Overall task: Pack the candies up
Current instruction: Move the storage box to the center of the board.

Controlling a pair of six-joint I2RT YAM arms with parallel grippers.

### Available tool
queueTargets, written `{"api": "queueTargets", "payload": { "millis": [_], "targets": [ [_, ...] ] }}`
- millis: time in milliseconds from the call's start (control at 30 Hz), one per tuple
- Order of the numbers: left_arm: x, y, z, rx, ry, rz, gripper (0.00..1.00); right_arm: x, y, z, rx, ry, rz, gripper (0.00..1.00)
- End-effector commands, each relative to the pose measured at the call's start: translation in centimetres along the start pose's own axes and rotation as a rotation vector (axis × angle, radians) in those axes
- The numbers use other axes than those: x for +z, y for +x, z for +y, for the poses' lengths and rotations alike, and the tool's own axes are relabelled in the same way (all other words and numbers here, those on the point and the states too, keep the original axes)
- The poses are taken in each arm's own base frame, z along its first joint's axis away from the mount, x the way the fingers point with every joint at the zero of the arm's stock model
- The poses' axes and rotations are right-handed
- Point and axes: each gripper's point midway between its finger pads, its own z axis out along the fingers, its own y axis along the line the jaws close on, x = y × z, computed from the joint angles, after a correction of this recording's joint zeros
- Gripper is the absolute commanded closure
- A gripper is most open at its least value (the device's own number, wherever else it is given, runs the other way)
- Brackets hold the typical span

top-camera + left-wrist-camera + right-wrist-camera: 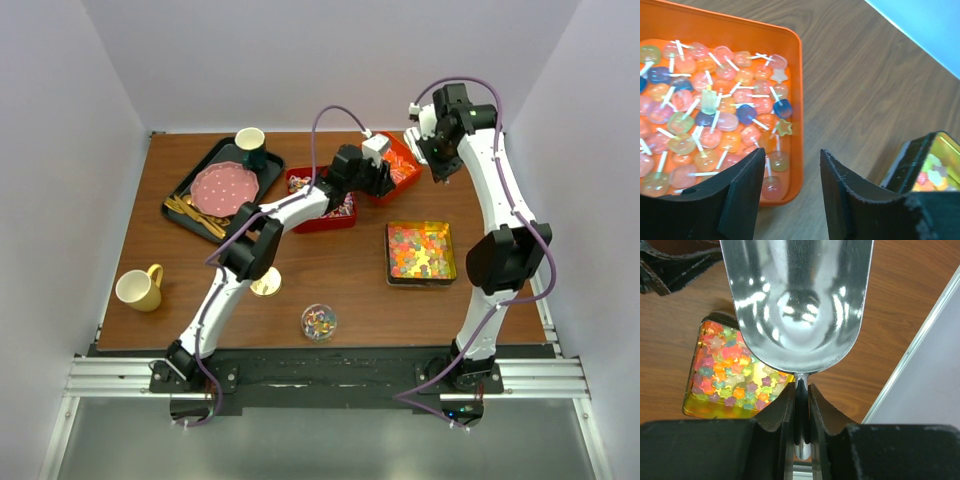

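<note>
Candies fill an orange tray (799, 75): glossy jelly pieces on white sticks (715, 115). My left gripper (792, 175) hangs open and empty over that tray's near right corner; in the top view the left gripper (382, 172) is at the back of the table. Star-shaped candies (730, 370) lie in a gold tin (448, 250), whose corner (920, 160) shows beside the left gripper's right finger. My right gripper (801, 390) is shut on the handle of a silver scoop (797, 300), whose bowl is empty and held behind the tin. More wrapped candies sit in a red tray (300, 222).
A small glass jar (319, 322) with candies stands near the front edge, a round gold lid (265, 286) to its left. A yellow mug (140, 288) is at the left. A black tray (180, 190) at the back left carries a pink plate, a green cup and gold cutlery.
</note>
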Motion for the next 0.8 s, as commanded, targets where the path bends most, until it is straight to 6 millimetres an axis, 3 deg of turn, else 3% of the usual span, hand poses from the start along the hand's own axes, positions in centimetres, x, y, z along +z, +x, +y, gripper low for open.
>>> {"api": "queueTargets", "payload": {
  "millis": [0, 267, 400, 633, 700, 767],
  "targets": [
    [0.2, -3.1, 0.0, 0.122, -0.035, -0.070, 0.47, -1.9, -0.4, 0.0, 0.023, -0.011, -0.057, 1.00],
    [0.6, -0.6, -0.8, 0.170, 0.016, -0.004, 0.44, -1.5, 0.1, 0.5, 0.014, -0.040, -0.040, 1.00],
    [0.7, -0.3, -1.3, 0.182, 0.037, 0.002, 0.47, -1.4, 0.2, 0.6, 0.013, -0.044, -0.034, 1.00],
    [0.2, 1.2, -0.5, 0.226, 0.024, 0.075, 0.64, -1.1, 0.1, 0.9, 0.008, -0.058, -0.031, 1.00],
    [-0.1, 1.4, -0.4, 0.227, 0.049, 0.092, 0.74, -1.1, 0.0, 0.9, 0.008, -0.059, -0.033, 1.00],
    [-0.8, 0.4, -0.6, 0.224, 0.085, 0.083, 0.84, -1.1, -0.1, 0.8, 0.008, -0.061, -0.036, 1.00]
  ]
}}
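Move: The orange storage box of lollipops has its middle about 6 cm ahead of the left hand, 3 cm to its left and 5 cm below; its near corner is just under the fingers. From that hand, the red candy box stands some 15 cm to the left and 2 cm back, the yellow box about 14 cm back and 7 cm to the right. From the right hand, the orange box is roughly 14 cm ahead, 15 cm to the left and 17 cm lower. The left fingers close to about half their starting gap around the near-right wall of the orange box, beside its near corner, one finger inside and one outside; a firm pinch can't be made out. Before that, the hand sinks about 2 cm and eases back some 1 cm, its left side rolling up by roughly 10 degrees. ##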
